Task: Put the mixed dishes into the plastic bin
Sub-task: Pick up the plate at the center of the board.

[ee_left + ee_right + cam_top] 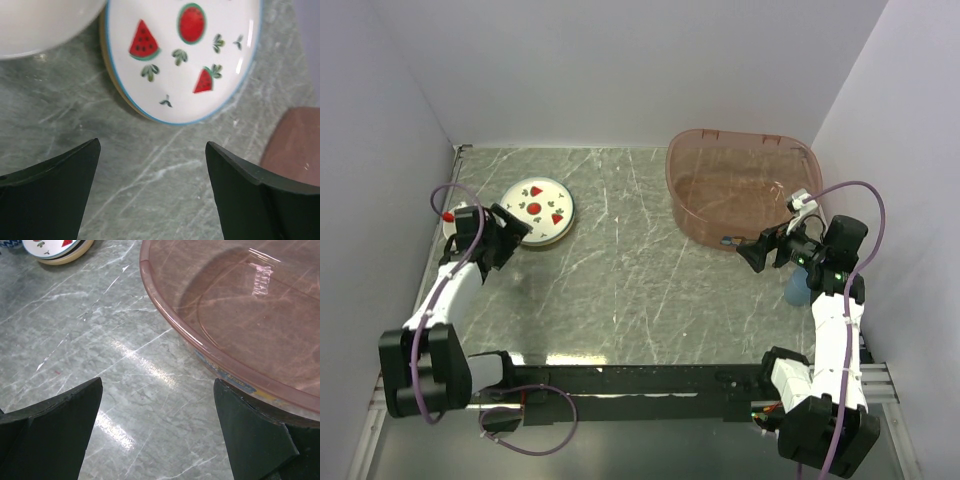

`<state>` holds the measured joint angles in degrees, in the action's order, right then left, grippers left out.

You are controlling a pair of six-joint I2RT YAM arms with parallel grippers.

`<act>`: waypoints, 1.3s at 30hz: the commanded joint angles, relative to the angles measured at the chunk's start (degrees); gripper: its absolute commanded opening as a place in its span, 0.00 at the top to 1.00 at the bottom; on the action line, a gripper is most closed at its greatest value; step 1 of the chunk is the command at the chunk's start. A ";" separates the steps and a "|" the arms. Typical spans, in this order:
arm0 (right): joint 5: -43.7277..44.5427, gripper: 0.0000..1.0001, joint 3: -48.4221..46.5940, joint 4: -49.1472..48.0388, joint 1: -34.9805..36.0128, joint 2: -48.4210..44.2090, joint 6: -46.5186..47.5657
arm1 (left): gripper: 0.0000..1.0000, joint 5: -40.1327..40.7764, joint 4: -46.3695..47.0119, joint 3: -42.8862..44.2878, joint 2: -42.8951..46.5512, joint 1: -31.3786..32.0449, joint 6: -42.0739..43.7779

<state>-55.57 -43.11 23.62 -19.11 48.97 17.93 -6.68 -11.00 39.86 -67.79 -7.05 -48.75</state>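
A white plate point(538, 208) with red watermelon shapes lies at the back left on a yellowish plate whose rim point(114, 87) shows beneath it. My left gripper point(516, 236) stands open just short of the white plate point(185, 55), nothing between its fingers point(60, 185). A pale bowl point(448, 222) sits left of it, partly hidden by the arm. The pinkish plastic bin point(745, 190) stands at the back right with nothing inside. My right gripper point(756, 256) is open beside the bin's front rim point(165, 305). A light blue cup point(796, 291) stands under the right arm.
White walls close in the grey marbled table point(640, 290) on the left, back and right. The pale bowl point(40, 25) nearly touches the white plate in the left wrist view. A label point(225, 372) shows on the bin's front wall.
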 commanded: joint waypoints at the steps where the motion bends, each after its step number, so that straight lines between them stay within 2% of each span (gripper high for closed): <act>1: 0.29 0.00 -1.89 -1.03 0.39 -0.11 0.79 | 0.11 4.47 2.13 3.91 -2.69 -0.33 1.46; 6: 0.11 0.00 -2.24 -1.03 0.48 0.86 0.52 | 0.21 6.50 3.09 4.88 -6.65 -0.25 2.70; 7: 0.20 0.00 -2.24 -0.94 0.57 1.12 0.52 | 0.27 6.50 3.36 5.32 -7.26 -0.16 2.87; 10: 0.46 0.00 -2.24 -0.85 0.48 1.04 0.52 | 0.35 8.24 4.15 6.63 -9.37 0.02 3.31; 14: 0.73 0.00 -2.24 -0.77 0.57 0.95 0.52 | 0.41 10.98 3.45 9.09 -12.53 0.81 4.01; 24: 0.90 0.00 -2.50 -0.41 0.66 0.95 0.87 | 0.50 18.36 2.04 14.19 -17.99 4.32 5.42; 39: 1.52 0.00 -2.85 -0.24 0.74 1.13 0.96 | 0.50 23.99 0.73 12.61 -17.90 6.61 4.55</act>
<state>-54.46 -43.18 23.68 -18.87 50.22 17.93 14.09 -10.61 52.31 -86.39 -0.67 -43.79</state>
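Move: The top plate of the stack, white with red fruit, lies with its middle about 10 cm ahead of the left hand, 1 cm to its right and some 5 cm below it. A tan plate sits directly under it, about 2 cm lower. The white bowl stands some 17 cm to the left of the top plate and 2 cm nearer the base, about 4 cm below the hand. From the right hand the top plate is roughly 14 cm ahead, 48 cm left and 14 cm down. The left hand goes forward about 5 cm, bearing some 3 cm left and 3 cm down, towards the near-left rim of the top plate, its first half slanting down and left and the rest mostly straight ahead before it settles. Meanwhile the hand rolls about 15 degrees, its left side rising, and the fingers narrow from almost wide open to half open, ending with one fingertip outside the rim and the other over the plate's face, not yet pinching. ##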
